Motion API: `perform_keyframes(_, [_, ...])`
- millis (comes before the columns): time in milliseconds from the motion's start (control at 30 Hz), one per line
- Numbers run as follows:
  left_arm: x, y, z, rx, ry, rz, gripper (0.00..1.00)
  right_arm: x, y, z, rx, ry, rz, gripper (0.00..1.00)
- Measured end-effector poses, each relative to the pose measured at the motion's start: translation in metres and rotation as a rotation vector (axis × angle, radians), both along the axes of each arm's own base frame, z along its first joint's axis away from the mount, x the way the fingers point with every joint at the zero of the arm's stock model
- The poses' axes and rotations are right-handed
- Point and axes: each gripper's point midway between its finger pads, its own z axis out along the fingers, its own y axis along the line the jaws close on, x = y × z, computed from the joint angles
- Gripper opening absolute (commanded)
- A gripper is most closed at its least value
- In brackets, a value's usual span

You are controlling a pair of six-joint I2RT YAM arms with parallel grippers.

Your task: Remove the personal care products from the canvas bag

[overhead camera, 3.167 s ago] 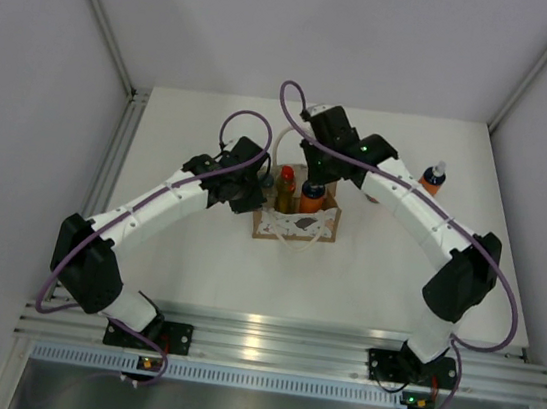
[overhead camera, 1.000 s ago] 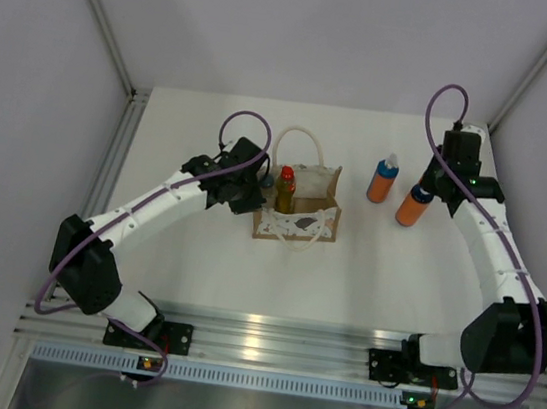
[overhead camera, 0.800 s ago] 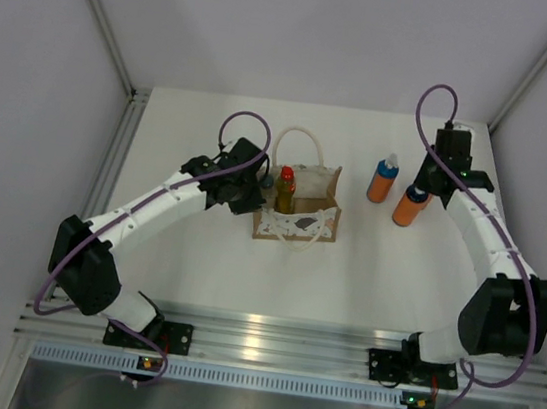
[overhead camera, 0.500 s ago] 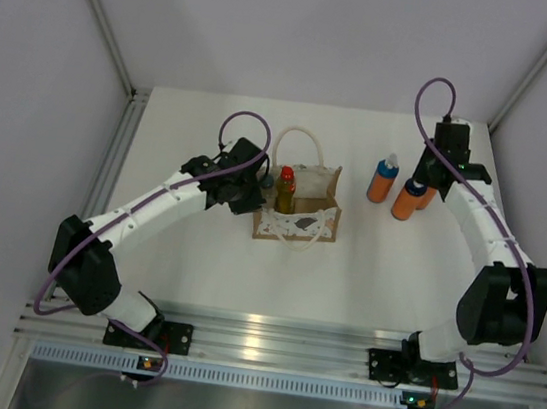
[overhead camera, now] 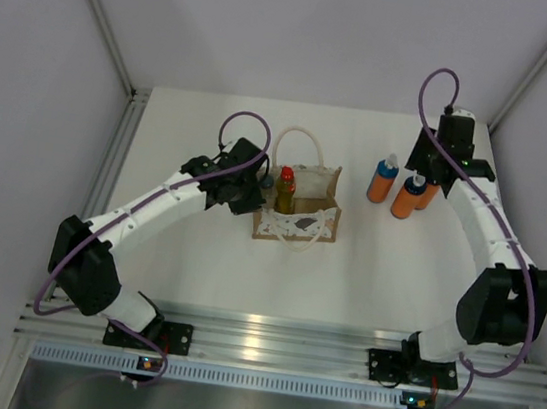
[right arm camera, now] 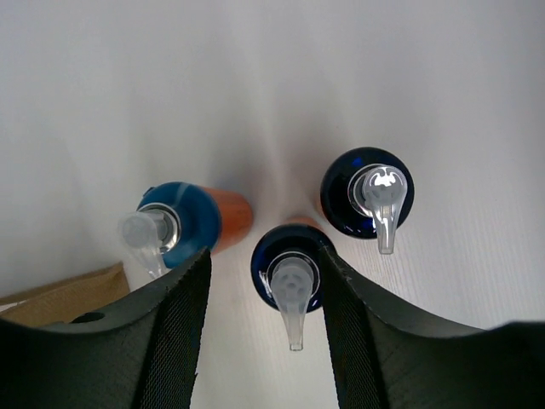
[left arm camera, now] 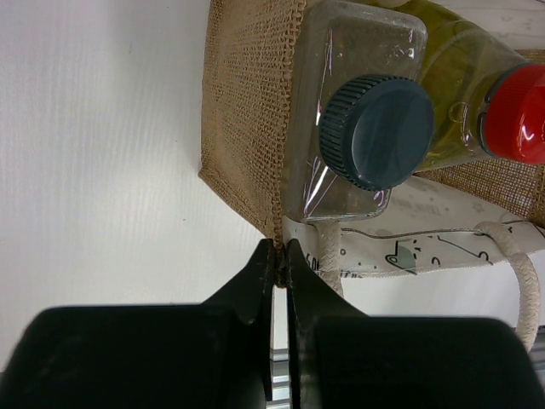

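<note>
The canvas bag stands mid-table. My left gripper is shut on its left corner seam. Inside the canvas bag stand a clear bottle with a dark grey cap and a yellow bottle with a red cap. Three orange bottles stand on the table at the right: a blue-capped one, a dark-blue-capped one and a middle one. My right gripper is open above the middle bottle, clear of it.
White walls enclose the table on the left, back and right. An aluminium rail runs along the near edge by the arm bases. The bag's cream rope handle loops up behind it. A corner of the bag shows low in the right wrist view.
My right arm carried an orange bottle from the bag to the right, stood it between the other two, and its jaws opened. The left gripper kept hold of the bag.
</note>
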Motion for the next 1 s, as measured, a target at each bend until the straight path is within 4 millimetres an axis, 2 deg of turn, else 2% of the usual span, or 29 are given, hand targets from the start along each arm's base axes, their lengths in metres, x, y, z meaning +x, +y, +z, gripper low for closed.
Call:
perform_keyframes(67, [0.0, 0.0, 0.0, 0.0, 0.0, 0.0, 0.0, 0.001, 0.002, 0.013, 0.011, -0.031, 0.009, 0.51])
perform_keyframes(167, [0.0, 0.0, 0.0, 0.0, 0.0, 0.0, 0.0, -0.004, 0.01, 0.044, 0.036, -0.104, 0.037, 0.51])
perform_keyframes(233, [0.0, 0.0, 0.0, -0.001, 0.0, 0.0, 0.0, -0.01, 0.024, 0.068, 0.06, -0.163, 0.084, 0.51])
perform_keyframes(333, [0.0, 0.0, 0.0, -0.001, 0.0, 0.0, 0.0, -0.025, 0.062, 0.096, 0.109, -0.231, 0.194, 0.52])
perform_keyframes(433, [0.0, 0.0, 0.0, -0.001, 0.0, 0.0, 0.0, -0.043, 0.111, 0.108, 0.162, -0.251, 0.328, 0.53])
perform_keyframes(567, [0.0, 0.0, 0.0, -0.001, 0.001, 0.001, 0.0, -0.067, 0.173, 0.1, 0.218, -0.21, 0.479, 0.54])
perform_keyframes(700, [0.0, 0.0, 0.0, -0.003, 0.001, 0.004, 0.0, -0.08, 0.219, 0.076, 0.226, -0.135, 0.551, 0.55])
perform_keyframes(900, [0.0, 0.0, 0.0, -0.008, 0.004, 0.014, 0.0, -0.087, 0.269, 0.04, 0.154, -0.045, 0.605, 0.54])
perform_keyframes(1000, [0.0, 0.0, 0.0, -0.01, 0.005, 0.018, 0.0, -0.089, 0.283, 0.031, 0.116, -0.025, 0.623, 0.53])
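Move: The red-capped bottle in the canvas bag lies about 32 cm to the right hand's left, some 5 cm back and 11 cm below. The clear bottle is about 4 cm farther left and 2 cm nearer the base. The just-released orange bottle stands almost under the right hand, 1 cm back and 1 cm to the right. From the left hand, on the bag's near left rim, the red-capped bottle is about 6 cm ahead and 8 cm right. Up off the released orange bottle by roughly 10 cm, then in an arc left and somewhat back, the right hand crosses about 28 cm to the bag and sinks again over the red-capped bottle. It turns counter-clockwise some 35 degrees on the way, fingers kept half open. The left fingers stay shut on the bag's rim. ##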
